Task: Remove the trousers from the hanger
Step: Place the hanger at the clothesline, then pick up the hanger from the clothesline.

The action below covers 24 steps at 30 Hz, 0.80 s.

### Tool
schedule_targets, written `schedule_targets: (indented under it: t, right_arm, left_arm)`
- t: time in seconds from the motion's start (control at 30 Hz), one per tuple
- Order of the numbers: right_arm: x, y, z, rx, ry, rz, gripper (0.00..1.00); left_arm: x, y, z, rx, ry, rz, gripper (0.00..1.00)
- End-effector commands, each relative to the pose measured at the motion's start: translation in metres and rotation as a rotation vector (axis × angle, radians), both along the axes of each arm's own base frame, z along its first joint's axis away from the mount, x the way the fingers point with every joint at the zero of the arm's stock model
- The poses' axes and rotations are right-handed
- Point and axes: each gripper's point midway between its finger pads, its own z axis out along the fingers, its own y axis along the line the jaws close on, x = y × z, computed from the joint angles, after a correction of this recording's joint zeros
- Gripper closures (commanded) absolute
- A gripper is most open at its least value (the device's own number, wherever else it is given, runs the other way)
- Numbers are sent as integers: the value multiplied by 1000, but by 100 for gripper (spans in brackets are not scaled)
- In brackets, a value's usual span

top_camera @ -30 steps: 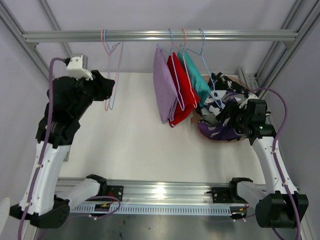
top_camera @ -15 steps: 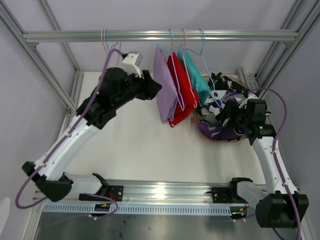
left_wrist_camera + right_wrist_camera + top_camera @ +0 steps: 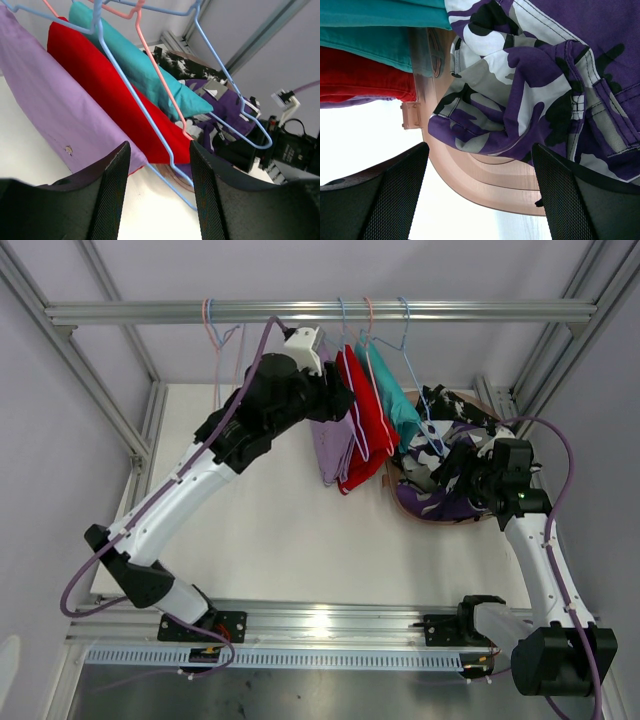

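Note:
Three pairs of trousers hang on wire hangers from the rail [image 3: 480, 310]: lilac [image 3: 328, 455], red [image 3: 368, 435] and teal [image 3: 400, 408]. My left gripper [image 3: 338, 400] is up against the lilac pair near its top. In the left wrist view it [image 3: 159, 200] stands open with nothing between its fingers; lilac [image 3: 55, 115], red [image 3: 105, 95] and teal [image 3: 145, 70] trousers and a blue hanger [image 3: 131, 90] lie just ahead. Purple-and-white patterned trousers [image 3: 530, 80] lie in a basket. My right gripper [image 3: 480, 195] is open over the basket rim, holding nothing.
The round pinkish basket [image 3: 485, 182] sits at the table's right [image 3: 440, 521], with black speckled cloth [image 3: 455, 405] at its back. Two empty hangers [image 3: 222, 350] hang at the rail's left. Frame posts stand at both sides.
My left arm has swung right from the empty hangers to the lilac trousers, its jaws opening a little wider. The right arm has not moved.

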Motion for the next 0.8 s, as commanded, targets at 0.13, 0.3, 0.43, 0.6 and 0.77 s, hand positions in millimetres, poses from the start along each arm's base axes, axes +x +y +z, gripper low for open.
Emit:
schedule_targets:
  t: [0.13, 0.3, 0.43, 0.6, 0.77]
  right_arm:
    - [3, 4, 5, 10, -34, 16, 12]
    - [0, 13, 6, 11, -38, 46, 12]
    - [-1, 13, 9, 6, -49, 44, 11]
    - [-1, 14, 8, 5, -49, 47, 11]
    - [-1, 14, 8, 7, -49, 48, 10]
  left_arm:
    - [22, -12, -3, 68, -8, 84, 45]
    - [36, -9, -14, 141, -5, 158, 45]
    - [48, -7, -14, 171, -18, 207, 45]
    - [58, -11, -17, 179, -33, 224, 45]
    - [68, -11, -20, 161, -16, 244, 47]
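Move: The blue hanger holding the purple trousers has its near sloping wire about 7 cm ahead of the left hand, 4 cm to its right and some 3 cm lower. The purple trousers hang about 10 cm ahead, level sideways and 10 cm below; the red trousers about 10 cm ahead, 7 cm right and 11 cm below; the teal trousers some 14 cm ahead, 12 cm right and 9 cm below. From the right hand that wire is roughly 10 cm ahead, 20 cm left and 18 cm higher. The purple trousers' blue hanger is closed in on by the left hand, which reaches forward about 6 cm, sinking nearly 4 cm early on, until the near sloping wire lies in the gap between its half-open fingers, nearer the right-hand one. The wrist swings some 10 degrees counter-clockwise and rolls about as much, its left side rising; the fingers stay open and a touch can't be made out. ##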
